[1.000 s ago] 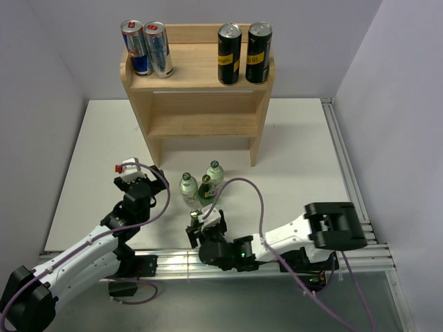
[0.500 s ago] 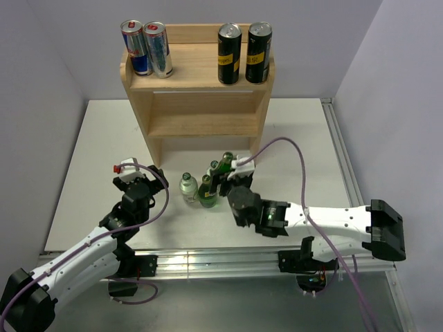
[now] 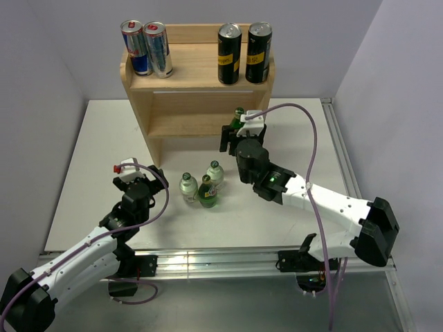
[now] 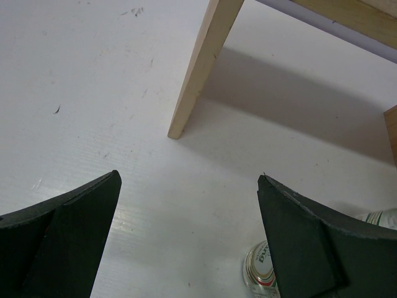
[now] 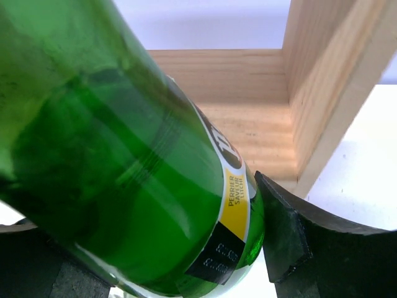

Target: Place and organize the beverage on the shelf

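The light-wood shelf point(image 3: 201, 83) stands at the back of the table. Two blue-and-silver cans point(image 3: 147, 48) and two black cans point(image 3: 243, 52) stand on its top tier. My right gripper point(image 3: 235, 133) is shut on a green glass bottle point(image 3: 238, 119), held in front of the lower tier near the right side panel. In the right wrist view the green bottle point(image 5: 124, 155) fills the space between the fingers point(image 5: 291, 236), with the lower tier point(image 5: 248, 118) behind it. My left gripper point(image 3: 147, 177) is open and holds nothing.
Three small bottles point(image 3: 202, 185) stand together on the white table in front of the shelf. In the left wrist view, the shelf's left leg point(image 4: 198, 68) is ahead of the open left gripper point(image 4: 189, 180), and parts of two bottles show beside the right finger.
My right arm has swung from the near edge past the standing bottles to the shelf's lower tier, carrying the green bottle. The left arm has not moved.
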{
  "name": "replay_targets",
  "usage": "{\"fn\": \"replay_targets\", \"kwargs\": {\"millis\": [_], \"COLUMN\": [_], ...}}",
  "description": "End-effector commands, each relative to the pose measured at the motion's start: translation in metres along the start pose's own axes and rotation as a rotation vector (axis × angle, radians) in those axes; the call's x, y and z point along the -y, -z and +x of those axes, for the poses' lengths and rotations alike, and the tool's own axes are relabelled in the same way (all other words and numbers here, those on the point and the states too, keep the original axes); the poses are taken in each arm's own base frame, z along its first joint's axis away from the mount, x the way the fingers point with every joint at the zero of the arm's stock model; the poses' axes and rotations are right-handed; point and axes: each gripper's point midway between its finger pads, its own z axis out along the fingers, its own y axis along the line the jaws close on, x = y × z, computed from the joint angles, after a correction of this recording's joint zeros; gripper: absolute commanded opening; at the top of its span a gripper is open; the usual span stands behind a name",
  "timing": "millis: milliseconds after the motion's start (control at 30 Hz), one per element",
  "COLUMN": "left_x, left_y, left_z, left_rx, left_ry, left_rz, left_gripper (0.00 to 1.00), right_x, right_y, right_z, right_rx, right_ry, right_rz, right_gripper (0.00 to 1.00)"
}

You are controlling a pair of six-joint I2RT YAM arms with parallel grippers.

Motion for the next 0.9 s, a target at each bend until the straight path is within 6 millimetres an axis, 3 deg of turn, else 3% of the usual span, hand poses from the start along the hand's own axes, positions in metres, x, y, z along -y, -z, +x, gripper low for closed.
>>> {"fn": "replay_targets", "kwargs": {"millis": [0, 400, 867], "left_x": [0.006, 0.007, 0.008], "left_y": [0.0, 0.0, -0.001], "left_z": [-0.01, -0.01, -0.009], "left_rx": [0.029, 0.026, 0.021], "left_ry": [0.027, 0.024, 0.019], "left_rz": [0.018, 0.02, 0.019], "left_gripper": [0.99, 0.99, 0.99], "right_x": [-0.01, 0.003, 0.027], "right_y": [-0.009, -0.052, -0.081], "right_z": [-0.063, -0.064, -0.054], "right_rx": [0.13, 0.133, 0.139], "right_ry": [-0.113, -0.105, -0.126], "right_rz": [-0.034, 0.032, 0.14], "right_gripper": [0.0, 0.0, 0.0]}}
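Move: The right hand holds the green bottle just in front of the shelf unit. The bottle's place, the right end of the middle board, lies about 12 cm ahead, 2 cm to the right and some 8 cm lower. The unit's right side wall is about 12 cm ahead and 7 cm to the right. On the top board, roughly 10 cm ahead and 23 cm up, stand two black cans, one 4 cm left, one 4 cm right. From the left hand the bottle's place is some 17 cm ahead, 30 cm right and 7 cm up. Still pinching the green bottle between its fingers, the right hand carries it forward about 7 cm into the right end of the middle bay, beside the side wall. It sinks some 2.5 cm over the first half, then goes on nearly level and slower, turning slightly clockwise. The fingers keep their hold; whether the base touches the board can't be seen. ##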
